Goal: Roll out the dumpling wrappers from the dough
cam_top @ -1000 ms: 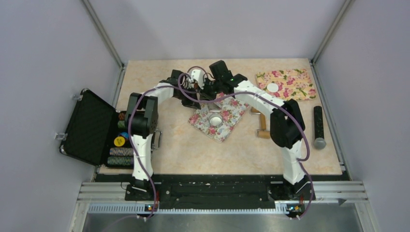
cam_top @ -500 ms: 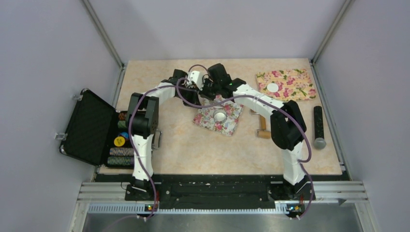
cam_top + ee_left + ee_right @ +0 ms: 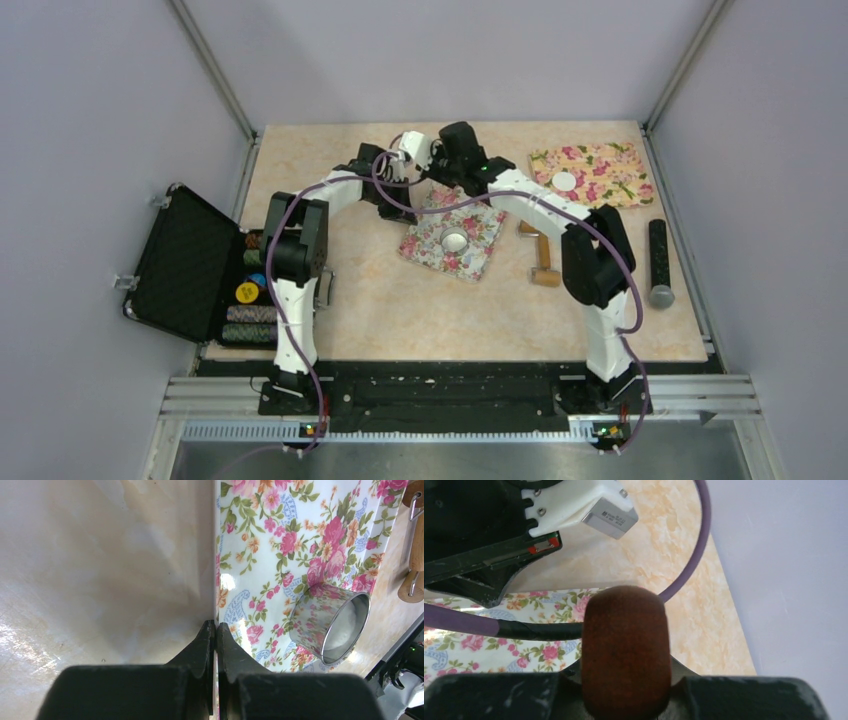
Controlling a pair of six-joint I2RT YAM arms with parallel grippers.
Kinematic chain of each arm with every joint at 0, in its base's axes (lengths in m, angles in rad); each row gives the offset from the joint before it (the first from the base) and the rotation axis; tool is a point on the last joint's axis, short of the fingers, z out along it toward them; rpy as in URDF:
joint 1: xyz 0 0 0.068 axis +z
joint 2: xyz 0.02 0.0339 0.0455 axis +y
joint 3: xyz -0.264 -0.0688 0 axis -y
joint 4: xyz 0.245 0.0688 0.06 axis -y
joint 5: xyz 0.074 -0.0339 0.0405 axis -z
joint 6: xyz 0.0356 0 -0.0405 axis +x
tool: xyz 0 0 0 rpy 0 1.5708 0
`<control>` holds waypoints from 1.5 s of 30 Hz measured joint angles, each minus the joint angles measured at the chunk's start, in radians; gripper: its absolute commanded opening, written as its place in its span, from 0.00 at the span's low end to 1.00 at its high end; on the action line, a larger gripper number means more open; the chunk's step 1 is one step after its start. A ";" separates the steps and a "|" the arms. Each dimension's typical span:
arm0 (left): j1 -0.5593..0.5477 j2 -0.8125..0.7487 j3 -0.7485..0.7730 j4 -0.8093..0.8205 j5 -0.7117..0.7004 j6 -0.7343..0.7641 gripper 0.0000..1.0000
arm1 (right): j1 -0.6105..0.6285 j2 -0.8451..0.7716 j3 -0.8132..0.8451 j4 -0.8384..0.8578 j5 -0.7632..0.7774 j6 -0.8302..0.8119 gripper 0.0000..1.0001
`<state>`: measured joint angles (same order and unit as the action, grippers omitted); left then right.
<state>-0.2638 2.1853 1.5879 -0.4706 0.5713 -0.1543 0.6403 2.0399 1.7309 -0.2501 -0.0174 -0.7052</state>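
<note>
A floral mat (image 3: 470,228) lies mid-table with a small shiny bowl (image 3: 454,239) on it. My left gripper (image 3: 425,192) is at the mat's left edge. In the left wrist view it (image 3: 216,626) is shut on the mat's (image 3: 280,545) thin edge. The bowl (image 3: 327,625) stands to the right with white inside; whether that is the dough I cannot tell. My right gripper (image 3: 438,170) hovers just beyond the mat, shut on a brown rounded piece (image 3: 625,630). One flat white dumpling wrapper (image 3: 565,181) rests on a second floral mat (image 3: 600,165) at the far right.
A wooden rolling pin (image 3: 541,258) lies right of the centre mat. A black cylinder (image 3: 658,262) lies near the right edge. An open black case (image 3: 185,262) with several small items stands at the left edge. The left arm's purple cable (image 3: 696,550) loops close past the right gripper.
The left gripper has closed on the mat's edge. The right gripper moved toward the far side, and the centre mat with its bowl turned and shifted slightly.
</note>
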 measured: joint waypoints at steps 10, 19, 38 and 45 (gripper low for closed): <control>0.000 0.000 0.000 0.000 0.000 0.001 0.00 | -0.019 0.000 0.109 0.006 -0.011 0.071 0.00; 0.000 0.000 0.000 0.000 0.000 0.003 0.00 | -0.033 -0.040 0.135 0.003 0.023 0.160 0.00; -0.003 -0.129 -0.044 -0.103 -0.007 0.154 0.66 | -0.244 -0.853 -0.695 0.009 -0.174 0.377 0.00; -0.104 -0.152 0.098 -0.164 0.014 0.238 0.61 | -0.302 -0.907 -0.820 0.056 -0.252 0.424 0.00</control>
<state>-0.3679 2.0335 1.6859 -0.6350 0.5858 0.0841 0.3382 1.1332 0.9108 -0.1936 -0.2691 -0.2810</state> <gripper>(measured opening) 0.638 0.164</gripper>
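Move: The left fingers are already shut on the left rim of the white floral tray. The metal ring cutter stands on the tray about 10 cm to this hand's right and 4 cm back, at about its height. The right hand already holds the scraper by its handle. From it the wooden rolling tool lies about 24 cm right, 13 cm back and 14 cm lower, the ring cutter some 9 cm back and 5 cm right, and the yellow tray's dough round 31 cm right and 6 cm farther out. Keep the scraper gripped and raise it off the tray with the right hand, then sweep it right and back, about 17 and 15 cm, towards the rolling tool, sinking at the end and rolling the hand some 25 degrees, left side up. Hold the tray rim still with the left hand, drag it back and left about 2 cm, then open the fingers wide, let go, and rise about 8 cm while swinging right over the tray. ##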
